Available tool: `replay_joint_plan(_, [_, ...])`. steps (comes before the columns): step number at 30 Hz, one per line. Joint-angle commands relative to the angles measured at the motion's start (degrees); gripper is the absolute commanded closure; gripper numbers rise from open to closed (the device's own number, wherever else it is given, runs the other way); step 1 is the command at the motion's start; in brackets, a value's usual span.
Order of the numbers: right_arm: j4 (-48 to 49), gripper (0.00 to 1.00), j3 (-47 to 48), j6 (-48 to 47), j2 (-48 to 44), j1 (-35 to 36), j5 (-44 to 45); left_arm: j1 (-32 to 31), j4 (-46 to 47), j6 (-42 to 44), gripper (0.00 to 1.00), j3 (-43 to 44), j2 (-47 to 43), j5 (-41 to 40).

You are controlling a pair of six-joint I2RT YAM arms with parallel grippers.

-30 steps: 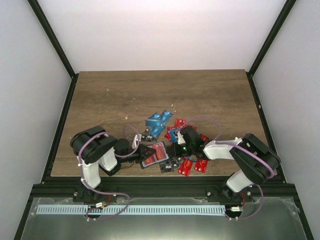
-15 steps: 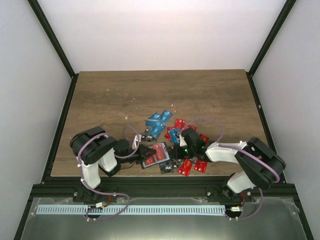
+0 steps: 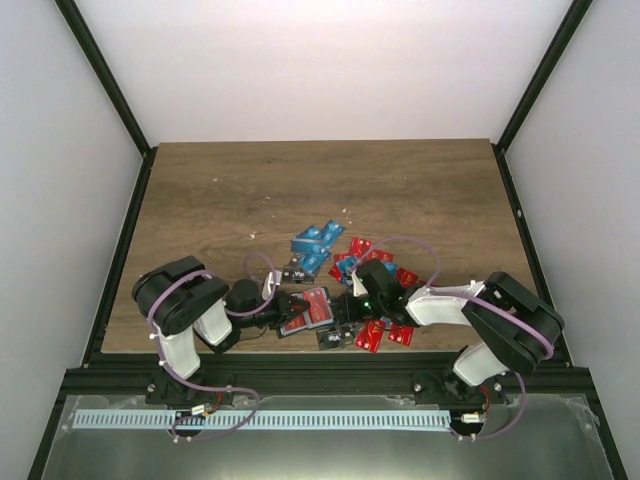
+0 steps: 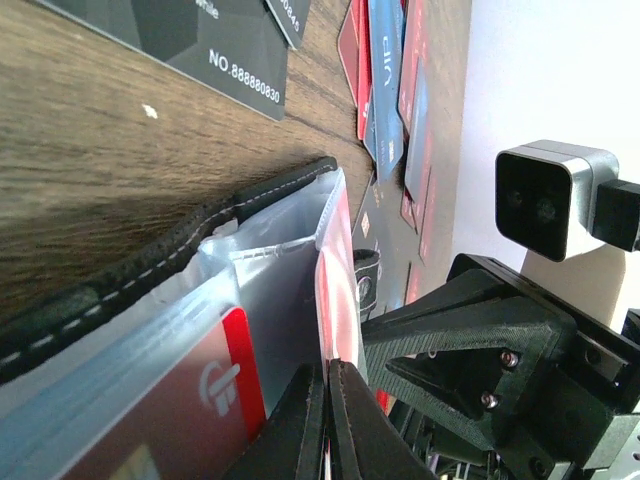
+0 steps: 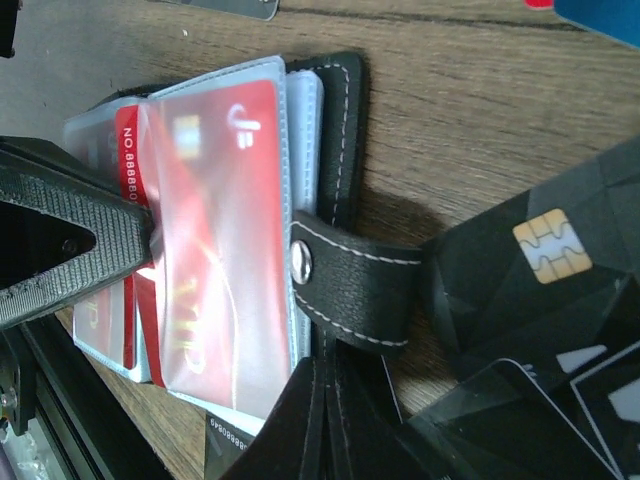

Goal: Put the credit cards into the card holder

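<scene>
The card holder (image 3: 312,306) lies open near the table's front edge, and its clear sleeves (image 5: 215,230) show red credit cards. My left gripper (image 3: 290,309) comes in from the left. It is shut on the edge of one clear sleeve (image 4: 330,290) with a red card in it. My right gripper (image 3: 346,312) comes in from the right. It is shut on the holder's black stitched cover (image 5: 345,100), just below the clasp tab (image 5: 360,280). Loose blue credit cards (image 3: 315,240), red ones (image 3: 385,335) and black ones (image 5: 530,290) lie around the holder.
The two grippers nearly meet over the holder, with the left fingers (image 5: 60,240) close against the sleeves. Black cards (image 4: 215,40) lie just beyond the holder. The table's front rail (image 3: 320,375) runs right in front of both wrists.
My right gripper has shut on the holder's cover and moved slightly left and nearer. The left gripper has stayed shut on the sleeve, and the holder has shifted a little.
</scene>
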Motion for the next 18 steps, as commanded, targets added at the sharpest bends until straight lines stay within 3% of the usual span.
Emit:
replay_joint_plan(1, [-0.4, 0.99, 0.6, 1.3, 2.9, 2.5, -0.6, -1.5, 0.8, 0.0, 0.96, 2.4, 2.3, -1.0])
replay_joint_plan(8, [-5.6, 0.99, 2.1, -0.5, 0.6, 2.5, 3.6, -1.8, -0.9, 0.4, 0.95, 1.3, 0.2, -0.7])
replay_joint_plan(11, [-10.0, 0.99, 3.6, -1.8, -1.5, 2.5, 6.1, -1.8, -6.2, 2.7, 0.91, 1.3, -3.1, 0.1])
replay_joint_plan(18, [-14.3, 0.96, 5.8, -3.6, -5.8, 2.0, 7.3, -1.9, -37.1, 14.2, 0.7, 5.6, -17.5, -3.2])
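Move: Just to the right of the left hand, about 3 cm over and 1 cm below, lies the middle of the red card in its clear pocket, its edge still pinched. A loose black card sits some 7 cm ahead of that hand. From the right hand the red card is about 4 cm left and 2 cm ahead; the strap is 1 cm ahead, the black card pile 6 cm back, and the nearest loose red card 5 cm back and 6 cm right. Opening by about a fifth of their range, the left fingers let go of the red card's edge while that hand barely shifts, rising about half a centimetre with a slight wrist roll. The right fingers stay shut at the holder's edge beside the strap, then ease about 1 cm to the right, away from the card. ##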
